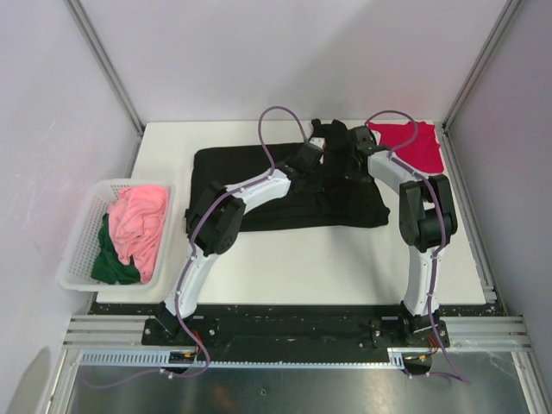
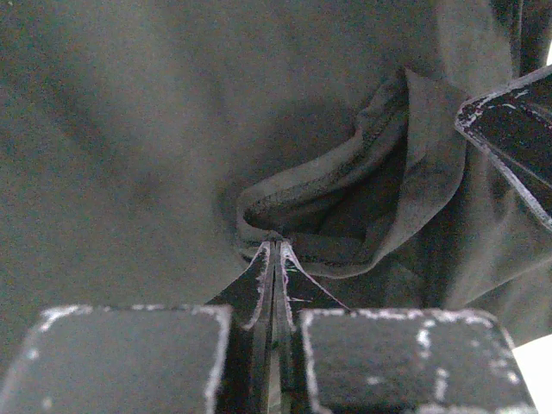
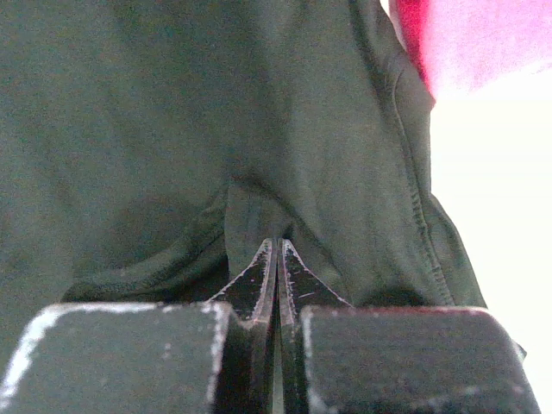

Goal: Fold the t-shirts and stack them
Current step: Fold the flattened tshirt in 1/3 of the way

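A black t-shirt (image 1: 224, 164) lies spread over the far middle of the white table (image 1: 328, 259). Both grippers meet over its right part, close together. My left gripper (image 1: 322, 141) is shut, its tips (image 2: 276, 244) pinching a rolled hem fold of the black t-shirt (image 2: 129, 129). My right gripper (image 1: 342, 141) is shut too, its tips (image 3: 278, 243) nipping a small pleat of the black cloth (image 3: 129, 103). A crimson red t-shirt (image 1: 427, 151) lies at the far right corner and shows again as the red t-shirt (image 3: 483, 34) in the right wrist view.
A white lattice basket (image 1: 78, 250) stands at the table's left edge, holding a pink garment (image 1: 138, 220) over a dark green one (image 1: 108, 263). Grey walls with metal posts close in the back and sides. A finger of the other gripper (image 2: 509, 129) shows in the left wrist view.
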Motion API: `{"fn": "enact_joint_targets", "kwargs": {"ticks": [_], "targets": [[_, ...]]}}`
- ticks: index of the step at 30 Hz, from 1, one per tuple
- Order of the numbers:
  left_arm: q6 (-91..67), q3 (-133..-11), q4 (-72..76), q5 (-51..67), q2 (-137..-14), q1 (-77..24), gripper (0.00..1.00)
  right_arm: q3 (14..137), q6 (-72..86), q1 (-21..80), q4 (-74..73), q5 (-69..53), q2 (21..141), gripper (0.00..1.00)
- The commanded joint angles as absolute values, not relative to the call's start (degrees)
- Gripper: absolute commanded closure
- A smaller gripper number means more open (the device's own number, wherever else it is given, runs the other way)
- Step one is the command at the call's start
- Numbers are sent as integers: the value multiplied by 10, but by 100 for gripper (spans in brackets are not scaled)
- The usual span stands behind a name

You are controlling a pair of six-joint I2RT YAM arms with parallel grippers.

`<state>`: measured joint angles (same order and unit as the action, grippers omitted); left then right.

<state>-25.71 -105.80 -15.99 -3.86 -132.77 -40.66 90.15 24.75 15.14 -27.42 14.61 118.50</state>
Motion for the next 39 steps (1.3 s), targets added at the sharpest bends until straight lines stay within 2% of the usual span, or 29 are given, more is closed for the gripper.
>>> {"fn": "enact_joint_targets", "kwargs": {"ticks": [1,20,23,28,30,39], "targets": [[-272,-1055,-152,-41,-1308,-397,98,915,250,143,-270,163,1155,100],[-289,-1053,-150,-49,-1294,-379,100,917,242,143,-207,117,1138,100],[-293,-1053,-151,-41,-1300,-376,100,931,238,147,-214,113,1156,91],[-297,-1050,-150,-33,-1308,-375,100,953,230,158,-223,128,1188,69],[-297,-1050,-150,-31,-1309,-375,100,960,227,160,-227,137,1198,63],[-298,-1051,-148,-27,-1315,-375,100,974,228,164,-247,158,1236,61]]}}
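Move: The black t-shirt's folded-over edge is right at both hands' fingertips, about 1 cm below each. From the right hand, the shirt's far sleeve lies some 15 cm ahead and 8 cm left, and the folded red shirt about 11 cm ahead and 17 cm right, both about 2 cm lower. From the left hand, that sleeve is roughly 17 cm ahead and 5 cm right. Right hand lifts about 4 cm, releases the folded edge, sinks again 3 cm farther forward; left eases left-forward. ##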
